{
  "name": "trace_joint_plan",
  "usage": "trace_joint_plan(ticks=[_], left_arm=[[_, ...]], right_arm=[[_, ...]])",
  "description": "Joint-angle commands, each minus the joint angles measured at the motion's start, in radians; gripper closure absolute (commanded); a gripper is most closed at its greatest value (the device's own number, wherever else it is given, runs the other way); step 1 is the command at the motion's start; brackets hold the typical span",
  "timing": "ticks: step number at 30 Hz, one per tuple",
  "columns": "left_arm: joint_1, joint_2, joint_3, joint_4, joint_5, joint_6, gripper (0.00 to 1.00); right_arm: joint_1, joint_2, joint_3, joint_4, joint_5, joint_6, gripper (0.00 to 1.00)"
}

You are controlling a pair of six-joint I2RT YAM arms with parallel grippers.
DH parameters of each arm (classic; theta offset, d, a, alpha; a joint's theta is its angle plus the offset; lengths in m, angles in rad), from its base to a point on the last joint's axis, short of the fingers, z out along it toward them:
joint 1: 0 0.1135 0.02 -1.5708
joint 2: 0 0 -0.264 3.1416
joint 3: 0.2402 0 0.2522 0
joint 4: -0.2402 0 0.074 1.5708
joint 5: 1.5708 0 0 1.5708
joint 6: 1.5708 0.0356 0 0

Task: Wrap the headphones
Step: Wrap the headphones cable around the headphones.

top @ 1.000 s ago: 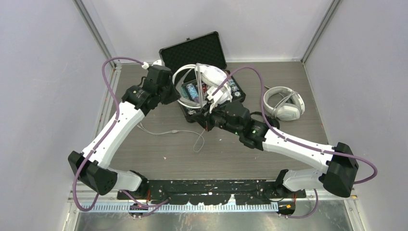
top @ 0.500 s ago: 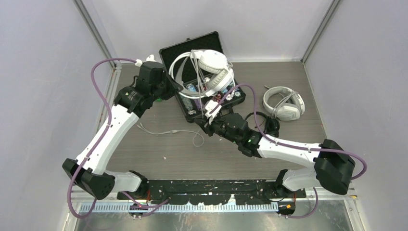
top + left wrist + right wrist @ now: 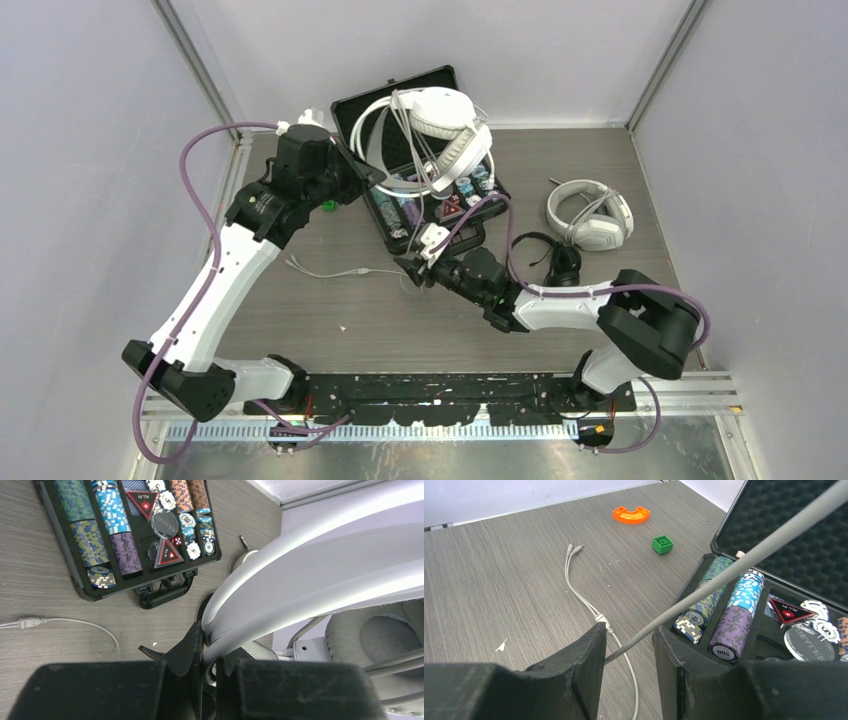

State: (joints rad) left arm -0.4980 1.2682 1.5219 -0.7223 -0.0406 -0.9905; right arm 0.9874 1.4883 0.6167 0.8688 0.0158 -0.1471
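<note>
The white round-cup headphones [image 3: 440, 125] hang in the air above the open case, and my left gripper [image 3: 358, 176] is shut on their headband [image 3: 320, 555]. In the left wrist view the band is pinched between both black fingers [image 3: 187, 650]. The grey cord [image 3: 724, 575] runs down from the cups, passes loosely between the fingers of my open right gripper [image 3: 630, 635], and trails onto the table [image 3: 350, 272]. That right gripper [image 3: 410, 268] sits low, in front of the case. A bulky white-grey pair [image 3: 590, 215] and a slim black pair [image 3: 555, 260] lie on the table to the right.
A black case [image 3: 345, 108] with rows of poker chips [image 3: 112, 525] stands open at the back centre. A green brick [image 3: 663, 544] and an orange curved piece [image 3: 631, 514] lie left of the case. The cord's plugs [image 3: 574, 547] rest on the wood.
My right gripper has opened around the cord and moved lower. The left arm has lifted the white headphones higher and farther back over the case.
</note>
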Motion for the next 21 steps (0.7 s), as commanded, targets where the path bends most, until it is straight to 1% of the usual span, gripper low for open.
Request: trace_joint_plan(ticks=[1, 4, 8, 13, 17, 21], left_arm=[[0.003, -0.061, 0.083, 0.112, 0.03, -0.045, 1.0], [0.003, -0.062, 0.094, 0.107, 0.034, -0.043, 1.0], [0.003, -0.066, 0.107, 0.101, 0.036, -0.042, 1.0], [0.003, -0.071, 0.116, 0.102, 0.036, -0.041, 1.0], [0.003, -0.071, 0.129, 0.104, 0.036, -0.043, 1.0], [0.003, -0.073, 0.157, 0.098, 0.066, -0.041, 1.0]], right_arm=[[0.004, 0.062, 0.027, 0.202, 0.036, 0.009, 0.53], [0.003, 0.135, 0.007, 0.313, 0.066, 0.03, 0.52], [-0.008, 0.204, 0.005, 0.375, 0.087, 0.067, 0.5], [-0.01, 0.27, 0.006, 0.418, 0.047, 0.114, 0.5], [-0.012, 0.345, -0.005, 0.498, 0.036, 0.146, 0.52], [-0.02, 0.417, -0.01, 0.551, 0.035, 0.207, 0.54]])
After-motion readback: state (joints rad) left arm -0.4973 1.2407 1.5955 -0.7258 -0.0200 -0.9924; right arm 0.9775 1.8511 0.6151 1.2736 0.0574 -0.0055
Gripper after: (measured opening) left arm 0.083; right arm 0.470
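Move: The slack white cable I go down for hangs past my half-open right fingers; the part I want is about 3 cm ahead, 2 cm left and 7 cm below. Its split lies on the table 7 cm ahead, 10 cm left and 13 cm down. The chip case is 20 cm ahead, 7 cm right and 11 cm down. From my left hand, which pinches the headphones' band, that cable part is 4 cm back, 1 cm right and some 23 cm below. I lower my right hand about 6 cm beside the hanging cable towards its slack lower part, easing some 2 cm forward and 2 cm left too, fingers staying half open around the cable without clamping it. Meanwhile my left hand keeps its pinch on the headband and lifts the headphones about 4 cm. ##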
